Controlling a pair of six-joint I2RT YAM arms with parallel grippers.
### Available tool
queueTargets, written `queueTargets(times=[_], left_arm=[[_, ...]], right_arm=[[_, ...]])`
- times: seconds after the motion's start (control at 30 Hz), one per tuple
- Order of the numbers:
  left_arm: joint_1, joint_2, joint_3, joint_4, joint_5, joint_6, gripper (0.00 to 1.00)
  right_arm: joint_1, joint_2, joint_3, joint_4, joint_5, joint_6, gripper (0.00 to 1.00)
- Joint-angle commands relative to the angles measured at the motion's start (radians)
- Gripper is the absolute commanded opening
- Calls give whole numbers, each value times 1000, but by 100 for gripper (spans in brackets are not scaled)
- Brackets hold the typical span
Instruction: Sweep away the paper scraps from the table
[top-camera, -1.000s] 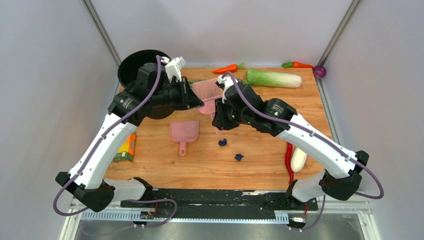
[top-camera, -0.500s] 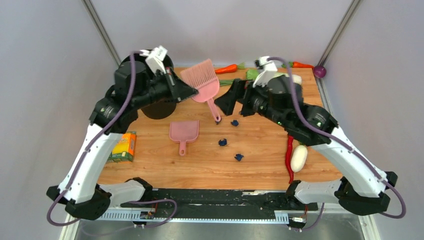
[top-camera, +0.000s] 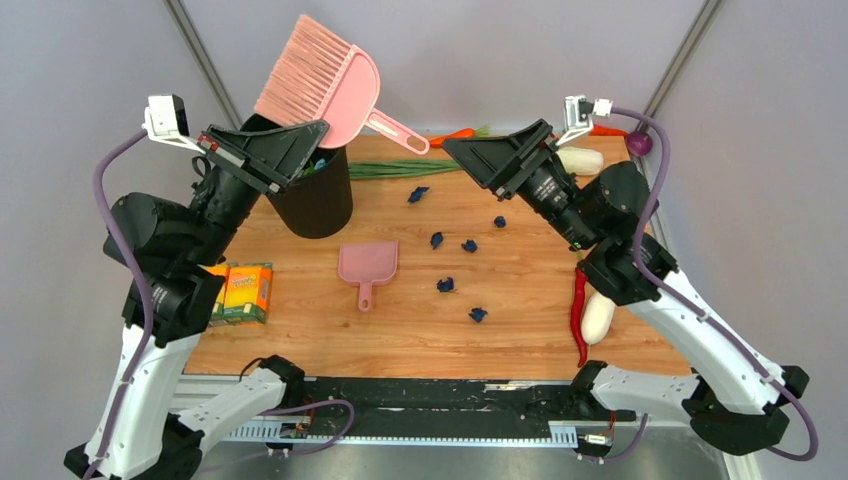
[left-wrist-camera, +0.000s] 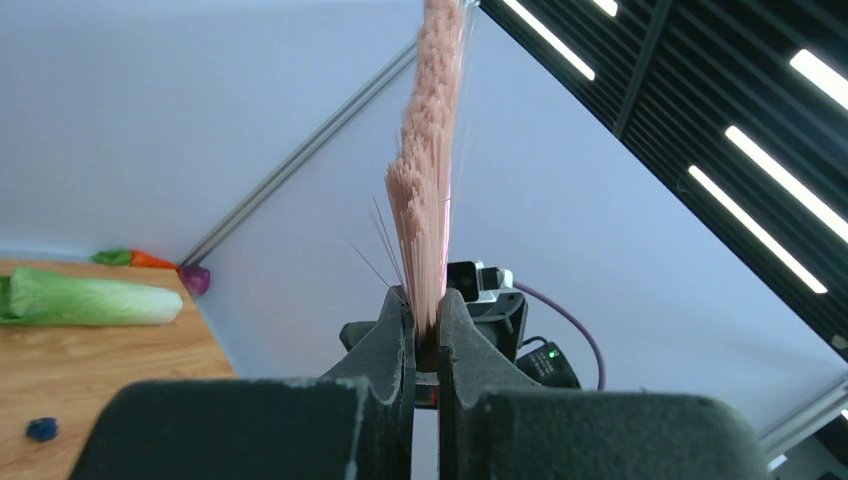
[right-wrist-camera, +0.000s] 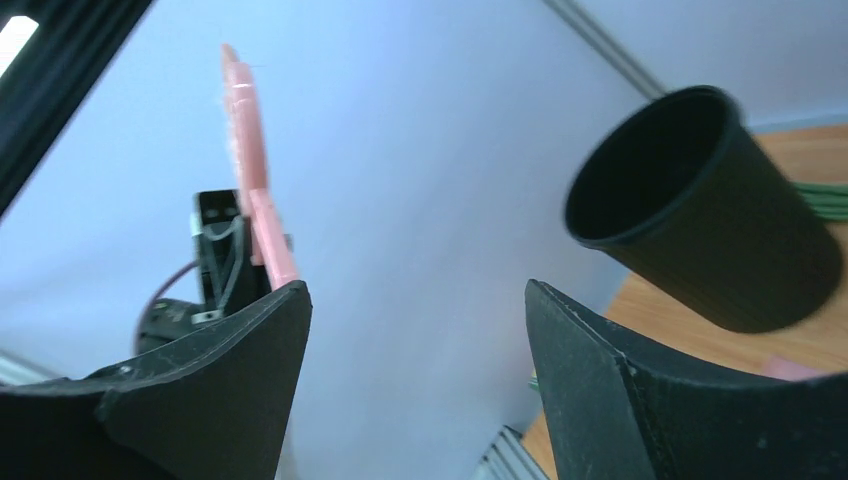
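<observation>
Several dark navy paper scraps (top-camera: 446, 285) lie scattered over the middle of the wooden table (top-camera: 520, 335); one shows in the left wrist view (left-wrist-camera: 41, 428). My left gripper (top-camera: 322, 128) is raised high above the back left and is shut on the head of a pink brush (top-camera: 325, 85). Its bristles (left-wrist-camera: 430, 150) rise between the jaws. My right gripper (top-camera: 490, 150) hangs in the air over the back right, open and holding nothing (right-wrist-camera: 415, 300). From there the brush (right-wrist-camera: 250, 170) is seen edge-on.
A pink dustpan (top-camera: 367, 265) lies mid-table. A black cup (top-camera: 315, 200) stands back left, also seen in the right wrist view (right-wrist-camera: 700, 230). A yellow box (top-camera: 245, 292) lies left; a red chili (top-camera: 578, 305) and a white radish (top-camera: 597, 315) lie right. A carrot (top-camera: 455, 135), green onions (top-camera: 400, 168) and a cabbage (left-wrist-camera: 90, 297) line the back.
The right gripper let go of the brush handle, opened and drew back up. The left arm lifted the brush higher into the air.
</observation>
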Motion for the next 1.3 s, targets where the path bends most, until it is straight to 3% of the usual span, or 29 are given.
queueTargets(times=[0.0, 0.23, 0.47, 0.7, 0.97, 1.27], left_arm=[[6, 22, -18, 149, -58, -126, 0], [4, 25, 11, 97, -98, -152, 0], [4, 20, -3, 102, -86, -155, 0], [4, 17, 36, 36, -77, -97, 0], [6, 2, 8, 68, -48, -78, 0], [6, -9, -12, 73, -40, -63, 0]], right_arm=[[-1, 51, 3, 330, -178, 56, 80], [7, 131, 45, 460, -272, 76, 73], [7, 160, 68, 480, -284, 79, 55], [8, 182, 86, 482, -281, 106, 54], [8, 200, 106, 465, -279, 116, 43], [13, 219, 123, 465, -275, 110, 40]])
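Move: The right gripper is empty and open. It goes for the handle of the brush that the left hand holds; the handle's middle is about 9 cm to its left and 5 cm above, roughly level fore and aft. The handle lies some 12 cm to the left hand's right and slightly lower. From the right hand, the bin is about 31 cm ahead, 35 cm left; the dustpan 14 cm ahead, 21 cm left; both well below. Bring the right gripper left and up, about 6 cm each way, to the free end of the brush handle, turning it some 15 degrees counter-clockwise while its fingertips tilt up and its left side rises. Narrow the open fingers by roughly half around the handle's end without clamping it. Keep the left grip on the brush, nudging it about 2 cm forward and easing it back. ##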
